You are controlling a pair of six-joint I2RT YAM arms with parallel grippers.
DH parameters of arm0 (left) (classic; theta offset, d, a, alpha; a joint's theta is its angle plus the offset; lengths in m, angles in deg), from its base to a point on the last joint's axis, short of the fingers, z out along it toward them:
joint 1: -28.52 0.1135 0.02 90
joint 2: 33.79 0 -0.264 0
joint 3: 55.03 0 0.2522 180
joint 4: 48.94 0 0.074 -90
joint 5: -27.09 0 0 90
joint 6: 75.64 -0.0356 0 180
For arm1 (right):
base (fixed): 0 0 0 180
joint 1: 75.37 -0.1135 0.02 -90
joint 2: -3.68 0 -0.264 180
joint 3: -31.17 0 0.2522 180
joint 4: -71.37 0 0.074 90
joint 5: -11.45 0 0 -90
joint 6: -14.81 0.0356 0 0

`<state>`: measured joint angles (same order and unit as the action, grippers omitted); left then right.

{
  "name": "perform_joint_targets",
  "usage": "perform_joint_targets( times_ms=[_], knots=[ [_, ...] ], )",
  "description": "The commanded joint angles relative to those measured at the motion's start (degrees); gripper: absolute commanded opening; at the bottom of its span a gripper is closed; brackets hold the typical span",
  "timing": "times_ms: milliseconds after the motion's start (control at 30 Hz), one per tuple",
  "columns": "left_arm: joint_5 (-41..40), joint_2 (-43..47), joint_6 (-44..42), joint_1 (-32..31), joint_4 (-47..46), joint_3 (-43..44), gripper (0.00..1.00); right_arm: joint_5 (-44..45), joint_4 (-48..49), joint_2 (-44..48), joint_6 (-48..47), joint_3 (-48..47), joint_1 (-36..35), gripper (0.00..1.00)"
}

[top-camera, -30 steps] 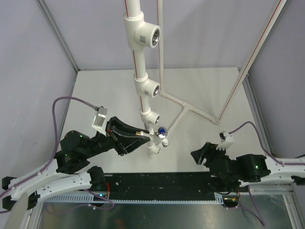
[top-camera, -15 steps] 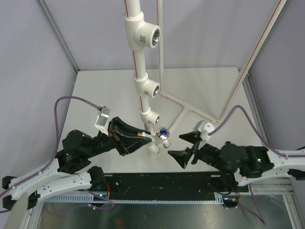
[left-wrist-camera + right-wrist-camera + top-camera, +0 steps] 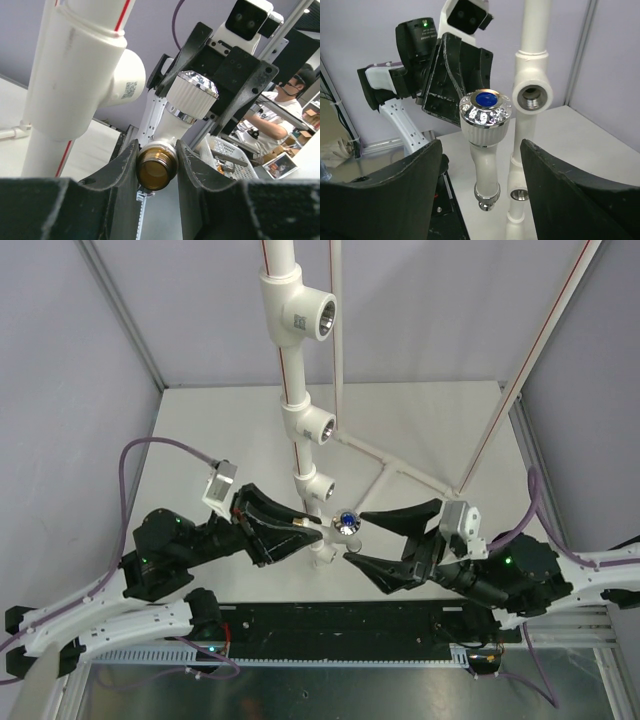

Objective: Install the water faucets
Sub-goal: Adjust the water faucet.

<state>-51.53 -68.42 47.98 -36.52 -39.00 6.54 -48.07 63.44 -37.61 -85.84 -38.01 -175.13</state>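
One of the water faucets (image 3: 335,527) hangs in the air in front of the white pipe frame (image 3: 297,390). My left gripper (image 3: 308,527) is shut at its brass threaded end (image 3: 156,169), and both fingers (image 3: 120,170) press on the white body just past the thread. Its ribbed knob (image 3: 192,95) points away, with the blue cap (image 3: 485,99) facing my right wrist camera. My right gripper (image 3: 355,537) is open just right of the knob. In the right wrist view the faucet (image 3: 485,155) stands between the right gripper's (image 3: 480,145) wide fingers with a gap on each side.
Tee sockets with metal-threaded holes sit on the pipe at several heights (image 3: 322,316) (image 3: 322,425) (image 3: 322,487). Two of them show behind the faucet (image 3: 534,97) (image 3: 519,195). Thin frame rods (image 3: 400,468) cross the table at the back right. A person (image 3: 270,115) sits beyond the table.
My right arm has swung in from the right, and its open jaws have come up to the faucet's knob. The left gripper has kept its hold and barely shifted.
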Motion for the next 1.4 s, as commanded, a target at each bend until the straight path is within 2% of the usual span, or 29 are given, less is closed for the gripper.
perform_joint_targets(
  times_ms=[0,100,300,567,633,700,767,833,867,1000,1367],
  knots=[
    [3.6,-0.8,2.8,-0.3,-5.1,3.3,0.0,-5.9,3.4,-1.7,-2.6,-1.7,1.7,0.68],
    [4.5,-1.2,3.9,-0.3,-6.0,3.4,0.0,-8.0,2.1,-3.2,-2.5,-2.8,2.5,0.64],
    [5.5,-1.3,5.3,-0.3,-7.2,3.3,0.0,-8.5,2.7,-4.9,-3.0,-3.5,2.9,0.49],
    [6.4,-1.4,6.7,-0.3,-9.2,2.5,0.0,-7.0,4.1,-5.2,-2.3,-3.5,3.3,0.19],
    [6.4,-1.3,6.8,-0.3,-9.3,2.2,0.0,-6.7,4.4,-5.1,-1.6,-3.5,3.3,0.15],
    [6.5,-1.3,6.8,-0.3,-9.3,1.9,0.09,-6.7,4.3,-4.7,-0.5,-3.5,3.3,0.11],
    [6.1,-0.8,6.6,-0.3,-9.3,1.5,0.3,-7.1,3.6,-3.9,0.4,-3.5,3.3,0.07],
    [5.0,0.3,6.3,-0.3,-9.3,1.0,0.44,-7.5,2.6,-2.9,1.3,-3.5,3.3,0.05],
    [4.4,0.8,6.1,-0.3,-9.3,0.8,0.47,-7.6,2.3,-2.3,1.7,-3.5,3.3,0.04],
    [3.7,1.4,5.8,-0.3,-9.3,0.5,0.53,-8.1,0.9,-0.6,2.3,-3.5,3.3,0.01],
    [3.8,0.7,5.8,-0.3,-9.3,0.8,0.57,-9.7,-0.1,-0.8,3.0,-3.5,3.1,0.0]
  ],
)
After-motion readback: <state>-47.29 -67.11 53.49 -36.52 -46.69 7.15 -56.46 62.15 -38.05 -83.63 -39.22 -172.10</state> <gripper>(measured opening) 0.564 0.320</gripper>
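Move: Between the two grippers the water faucet lies about 4 cm to the left of the open right hand, 1 cm farther out and 1 cm lower. The left hand already holds its threaded end, with the faucet's middle some 4 cm to that hand's right, level ahead and about 1 cm up. From the right hand, the pipe's nearest socket is about 9 cm ahead, 7 cm left and 5 cm up, with the lower socket some 13 cm beneath that one. Reaching about 3 cm left, the right hand closes its fingers around the faucet body below the blue-capped knob, while the left hand still holds the threaded end, shifting some 2 cm back and up with a slight clockwise turn. The left fingers then open and come free, rising 2 cm and easing left, as the right hand draws the faucet about 2.5 cm right and a little up. ##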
